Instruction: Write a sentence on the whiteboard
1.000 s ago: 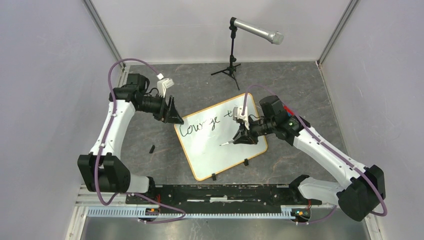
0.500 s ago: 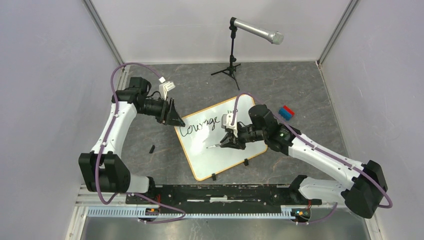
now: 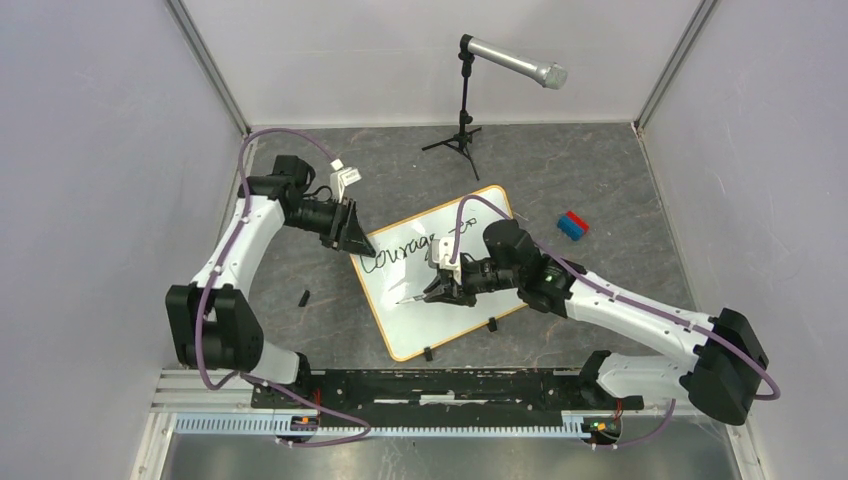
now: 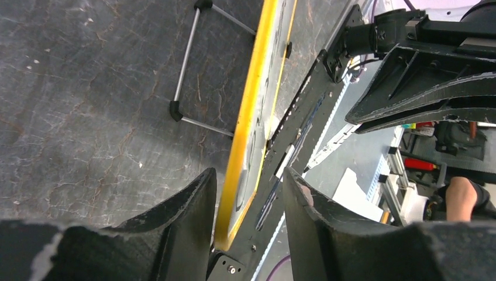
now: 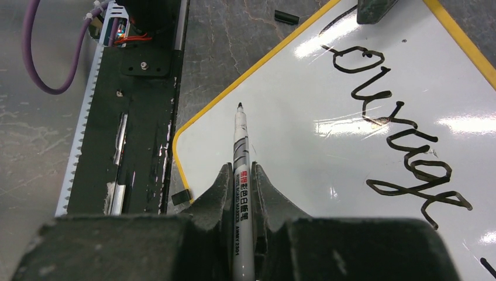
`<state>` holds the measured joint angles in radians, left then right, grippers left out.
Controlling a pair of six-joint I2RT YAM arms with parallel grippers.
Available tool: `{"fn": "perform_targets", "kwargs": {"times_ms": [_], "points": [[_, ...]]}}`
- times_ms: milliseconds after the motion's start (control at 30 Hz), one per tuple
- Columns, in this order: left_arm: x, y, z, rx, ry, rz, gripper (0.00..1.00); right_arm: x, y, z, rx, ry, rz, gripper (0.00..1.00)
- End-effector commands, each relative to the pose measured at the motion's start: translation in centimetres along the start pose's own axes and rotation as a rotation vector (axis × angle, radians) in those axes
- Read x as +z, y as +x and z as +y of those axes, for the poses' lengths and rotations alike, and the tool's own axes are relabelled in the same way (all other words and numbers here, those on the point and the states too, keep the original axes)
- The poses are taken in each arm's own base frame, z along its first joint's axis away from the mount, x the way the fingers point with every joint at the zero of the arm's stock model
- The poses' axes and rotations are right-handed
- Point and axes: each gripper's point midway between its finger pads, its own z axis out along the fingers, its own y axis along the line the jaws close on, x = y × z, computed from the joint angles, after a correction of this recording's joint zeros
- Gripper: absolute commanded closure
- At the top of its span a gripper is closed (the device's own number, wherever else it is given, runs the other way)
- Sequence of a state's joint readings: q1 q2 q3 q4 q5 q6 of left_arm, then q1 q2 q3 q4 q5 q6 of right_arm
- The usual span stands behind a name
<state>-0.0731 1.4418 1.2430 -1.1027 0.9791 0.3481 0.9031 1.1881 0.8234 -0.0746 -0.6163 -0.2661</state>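
The whiteboard (image 3: 445, 322), white with an orange-yellow rim, lies tilted on the grey table. The sentence (image 3: 405, 254) reads "Courage" plus a short word along the far edge. My right gripper (image 3: 441, 290) is shut on a grey marker (image 3: 414, 296) and hovers over the board below the writing. In the right wrist view the marker (image 5: 241, 153) points at bare whiteboard (image 5: 304, 187) near its rim, left of the sentence (image 5: 403, 146); I cannot tell whether the tip touches. My left gripper (image 3: 361, 243) straddles the board's far-left corner. Its fingers (image 4: 187, 219) stand apart around the rim (image 4: 251, 105).
A microphone (image 3: 512, 62) on a black tripod stand (image 3: 460, 138) stands at the back. A blue and red block (image 3: 572, 225) lies right of the board, and a small black piece (image 3: 303, 297) left of it. A black rail (image 3: 440, 385) runs along the near edge.
My right gripper has carried the marker left and nearer, from beside the writing's end to below "Courage". The left gripper has shifted right onto the board's corner, jaws narrowing.
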Motion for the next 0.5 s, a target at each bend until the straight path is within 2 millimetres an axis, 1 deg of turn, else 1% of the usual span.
{"fn": "perform_targets", "kwargs": {"times_ms": [0,133,333,400,433,467], "points": [[0.54,-0.14,-0.30,0.021,0.068,0.019,0.50,0.31,-0.65,-0.35,-0.028,0.015,-0.036,1.00],[0.90,-0.44,-0.57,0.002,0.125,0.019,0.62,0.34,-0.09,-0.30,-0.026,0.017,-0.026,1.00],[0.96,-0.58,-0.59,-0.009,0.155,0.039,0.88,0.63,0.03,-0.27,-0.034,0.014,-0.049,1.00],[0.91,-0.47,-0.44,0.000,0.142,0.043,0.95,0.61,0.16,-0.49,-0.039,0.028,-0.047,1.00],[0.89,-0.45,-0.35,0.003,0.135,0.046,0.97,0.60,0.22,-0.65,-0.041,0.037,-0.045,1.00],[0.85,-0.42,-0.28,0.007,0.129,0.048,0.98,0.58,0.35,-0.80,-0.044,0.047,-0.041,1.00]]}}
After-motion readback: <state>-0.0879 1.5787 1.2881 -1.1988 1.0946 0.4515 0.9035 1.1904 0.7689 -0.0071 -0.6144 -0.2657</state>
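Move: The left hand hangs half open over the whiteboard's top edge at its left corner, that edge about 1 cm below and 1 cm to the right; the black cap lies some 15 cm left and 8 cm back on the table. From the right hand, the blank writing spot is roughly 7 cm left, 1 cm back and 5 cm below; "courage" stands about 9 cm ahead and 5 cm left, "to" some 14 cm ahead and 7 cm right. The left hand dips about 1.5 cm over the whiteboard's top left corner, then eases right and comes back up by about 1 cm as its fingers close from half open and pinch the yellow-framed edge. Meanwhile the right hand, keeping its grip on the pen with the tip pointing left and slightly down, sinks straight down about 1 cm towards the blank area below "courage", without turning. ##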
